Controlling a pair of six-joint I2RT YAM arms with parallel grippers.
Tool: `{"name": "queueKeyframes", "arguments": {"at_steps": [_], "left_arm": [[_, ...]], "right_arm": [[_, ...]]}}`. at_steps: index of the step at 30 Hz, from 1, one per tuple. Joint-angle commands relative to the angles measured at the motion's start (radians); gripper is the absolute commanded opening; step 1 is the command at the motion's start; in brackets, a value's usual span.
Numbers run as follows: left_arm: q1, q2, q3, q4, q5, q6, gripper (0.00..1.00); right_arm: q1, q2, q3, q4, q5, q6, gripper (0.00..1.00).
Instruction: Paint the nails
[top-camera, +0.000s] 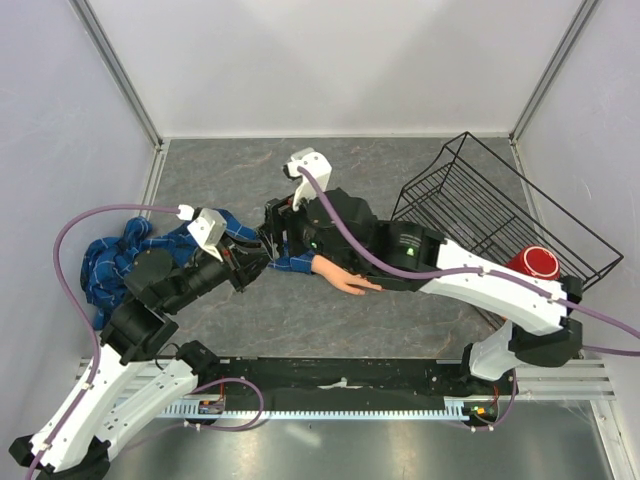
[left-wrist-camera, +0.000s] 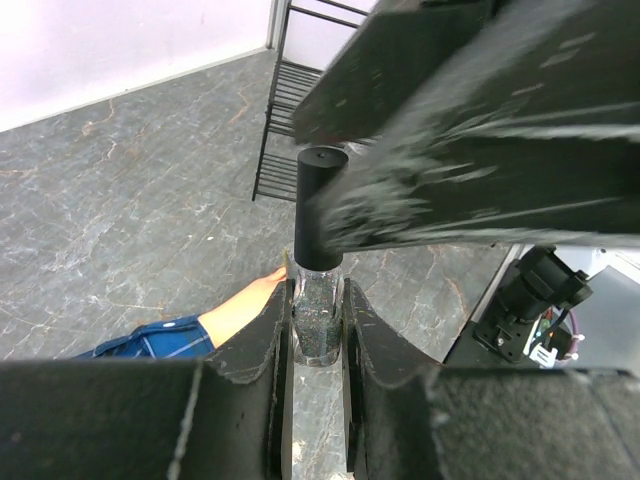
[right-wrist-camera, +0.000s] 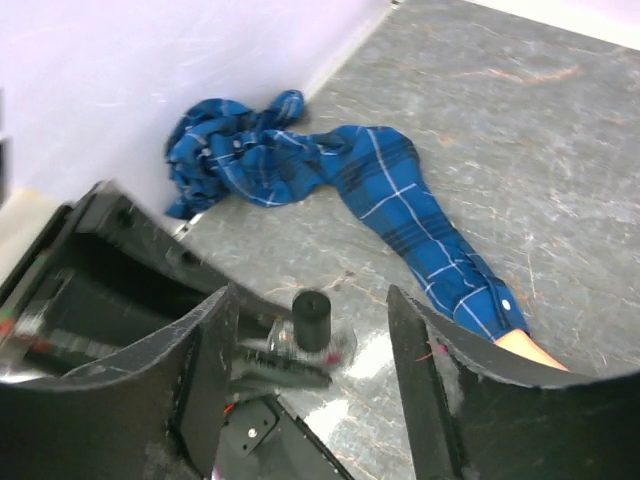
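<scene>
A small glass bottle (left-wrist-camera: 318, 325) of clear polish with a black cap (left-wrist-camera: 320, 205) stands upright in my left gripper (left-wrist-camera: 317, 292), whose jaws are shut on its body. My right gripper (right-wrist-camera: 312, 372) hangs open above it. The black cap (right-wrist-camera: 311, 320) sits between its wide-apart fingers (right-wrist-camera: 205, 365) and touches neither. The peach mannequin hand (top-camera: 345, 278) lies on the table just right of both grippers and ends a blue plaid sleeve (right-wrist-camera: 400, 215). Its nails are too small to make out. In the top view my right gripper (top-camera: 276, 226) covers the bottle.
A black wire rack (top-camera: 490, 210) lies tilted at the right with a red cup (top-camera: 540, 263) by its near end. The bunched blue plaid sleeve (top-camera: 110, 262) lies against the left wall. White walls close the table's left, back and right.
</scene>
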Motion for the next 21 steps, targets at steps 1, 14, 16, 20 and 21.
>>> {"name": "queueKeyframes", "arguments": {"at_steps": [1,14,16,20,21], "left_arm": [[-0.002,0.011,0.015,0.022,-0.017,0.053,0.02],[-0.002,0.014,0.024,0.047,0.192,0.014,0.02],[-0.002,0.024,0.027,0.099,0.335,-0.012,0.02],[-0.002,0.057,0.009,0.289,0.738,-0.127,0.02],[-0.002,0.061,0.004,0.333,0.783,-0.188,0.02]], "right_arm": [[0.009,0.056,0.094,-0.076,0.086,0.015,0.60],[0.006,-0.005,-0.047,0.040,-0.126,-0.100,0.00],[-0.008,-0.059,-0.119,0.080,-0.302,-0.154,0.00],[-0.116,-0.161,-0.278,0.239,-0.792,-0.232,0.00],[-0.138,-0.186,-0.306,0.266,-0.886,-0.235,0.00]]}}
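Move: The bottle's black cap stands about 4 cm straight above the left hand, which already holds the glass. From the open right hand, the cap is roughly 3 cm below, 1 cm ahead and 1 cm left. Far below on the table, some 38 cm under the right hand, lie the fake hand, about 10 cm ahead and 12 cm to the right, and the sleeve cuff, some 13 cm ahead and 1 cm right. The black cap is taken by the right hand, which sinks about 2.5 cm around it, easing slightly forward and left, and pinches it, while the left keeps the glass nearly still. Then both hands swing back and right together, gathering speed, the right turning counter-clockwise some 20 degrees and the left clockwise some 15, an unscrewing twist. ##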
